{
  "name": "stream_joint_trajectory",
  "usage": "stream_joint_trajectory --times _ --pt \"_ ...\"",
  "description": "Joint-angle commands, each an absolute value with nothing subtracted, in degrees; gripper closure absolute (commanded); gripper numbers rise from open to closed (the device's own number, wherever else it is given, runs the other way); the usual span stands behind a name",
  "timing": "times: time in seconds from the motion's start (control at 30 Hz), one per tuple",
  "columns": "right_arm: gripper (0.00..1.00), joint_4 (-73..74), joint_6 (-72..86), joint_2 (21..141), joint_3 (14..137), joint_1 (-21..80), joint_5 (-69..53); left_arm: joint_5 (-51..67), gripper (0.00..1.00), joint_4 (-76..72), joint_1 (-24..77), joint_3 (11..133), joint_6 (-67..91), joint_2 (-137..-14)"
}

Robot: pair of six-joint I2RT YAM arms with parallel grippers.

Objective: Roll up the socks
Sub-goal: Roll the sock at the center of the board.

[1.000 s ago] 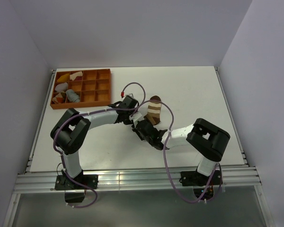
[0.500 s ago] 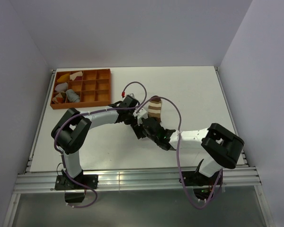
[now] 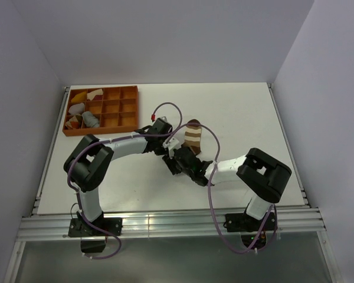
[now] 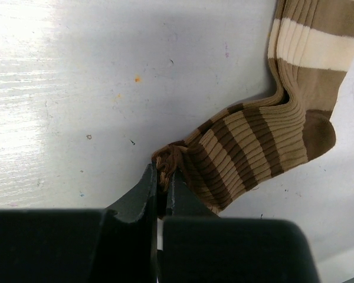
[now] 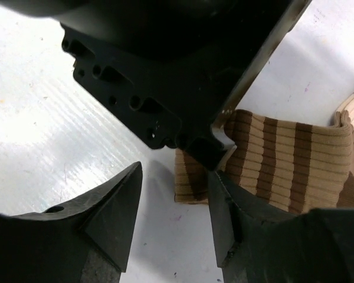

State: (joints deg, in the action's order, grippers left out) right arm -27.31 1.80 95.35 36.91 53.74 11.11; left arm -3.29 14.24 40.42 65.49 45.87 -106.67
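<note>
A brown sock with white stripes (image 3: 193, 135) lies partly folded near the table's middle. In the left wrist view the brown sock (image 4: 253, 141) has its bunched cuff edge pinched in my left gripper (image 4: 162, 177), which is shut on it against the table. My left gripper (image 3: 174, 145) sits just left of the sock. My right gripper (image 5: 176, 177) stands open just below it, its fingers (image 5: 115, 206) either side of the folded sock's (image 5: 283, 159) near corner, touching nothing. The right gripper (image 3: 180, 157) crowds the left one. A grey fabric roll (image 3: 90, 119) lies in the tray.
An orange compartment tray (image 3: 115, 112) stands at the back left with yellow and white cloth pieces (image 3: 76, 109) in its left cells. Purple cables (image 3: 207, 194) loop over both arms. Metal rails run along the table's near edge (image 3: 165, 219).
My right gripper has opened wider beside the sock. The right arm's elbow swung out to the right and came back. The left gripper stayed shut on the sock.
</note>
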Motion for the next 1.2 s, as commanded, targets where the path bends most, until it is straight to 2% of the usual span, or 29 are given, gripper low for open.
stream_joint_trajectory --times 0.0,0.17,0.27,0.37,0.4,0.43,0.53,0.6,0.63,0.67,0.7,0.73,0.87,1.17 --pt "0.47 -27.0 2.1 97.9 39.9 53.5 10.5 -0.9 1.0 14.7 40.7 64.3 46.3 -107.8" --pt "0.57 -24.4 3.1 100.5 42.2 53.5 10.3 -0.5 1.0 13.7 40.5 63.8 47.2 -107.6" --pt "0.69 -22.2 3.8 100.9 43.0 53.5 11.6 -0.4 1.0 13.0 40.3 63.3 47.9 -107.5" --pt "0.85 -20.6 4.8 100.2 43.2 53.5 12.6 0.6 1.0 12.3 39.8 62.4 48.9 -106.8" --pt "0.97 -20.0 5.6 99.8 43.3 53.5 12.7 0.6 1.0 11.9 39.6 62.1 49.4 -106.6" --pt "1.0 -19.6 6.2 99.4 43.2 53.4 13.3 0.6 0.99 11.6 39.5 61.4 49.7 -106.0" --pt "1.0 -17.7 8.7 97.3 42.6 52.5 12.7 0.6 0.93 9.6 38.5 59.1 51.1 -104.0" --pt "1.0 -16.3 10.3 95.5 41.8 51.6 11.5 1.6 0.84 8.4 37.4 57.8 52.3 -103.1" --pt "1.0 -16.5 10.5 94.9 41.2 51.3 11.2 2.0 0.78 7.4 37.0 57.0 52.6 -102.2" --pt "1.0 -16.7 10.6 94.4 40.8 51.2 10.6 2.4 0.66 7.2 36.3 56.8 52.6 -101.9" --pt "1.0 -16.7 10.8 93.7 40.6 51.1 9.9 2.9 0.61 6.9 36.0 56.8 52.3 -101.6" --pt "1.0 -16.7 10.5 93.5 40.3 51.0 9.2 3.2 0.51 6.8 35.5 57.2 51.9 -101.1" --pt "1.0 -17.6 9.8 93.3 39.7 50.7 6.9 5.6 0.37 7.5 34.2 60.1 47.7 -101.5" --pt "1.0 -19.1 9.1 93.4 38.8 50.2 6.2 19.1 0.4 9.9 33.0 70.0 38.3 -111.3"
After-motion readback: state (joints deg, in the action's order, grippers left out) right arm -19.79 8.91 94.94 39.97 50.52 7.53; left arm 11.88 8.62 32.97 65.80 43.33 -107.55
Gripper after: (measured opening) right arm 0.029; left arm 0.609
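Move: The left gripper already pinches the far corner of the striped sock's cuff end; the cuff's middle lies about 2 cm back and 2 cm to its right. From the open right gripper that cuff is roughly 2 cm ahead, 1 cm left and 1 cm below. The sock's heel sits some 9 cm to the right gripper's right and 3 cm ahead, its toe about 16 cm ahead and 7 cm right, both about 3 cm lower. Ease the right gripper forward a little over 1 cm and slightly down onto the sock's cuff end, shut its fingers to pinch it, then draw back and right about 1 cm, tipping the fingers down some 10 degrees. Once it grips, open the left gripper to let go, shift it slightly left, then bring it up and forward about 2 cm, swinging back right at the end. ##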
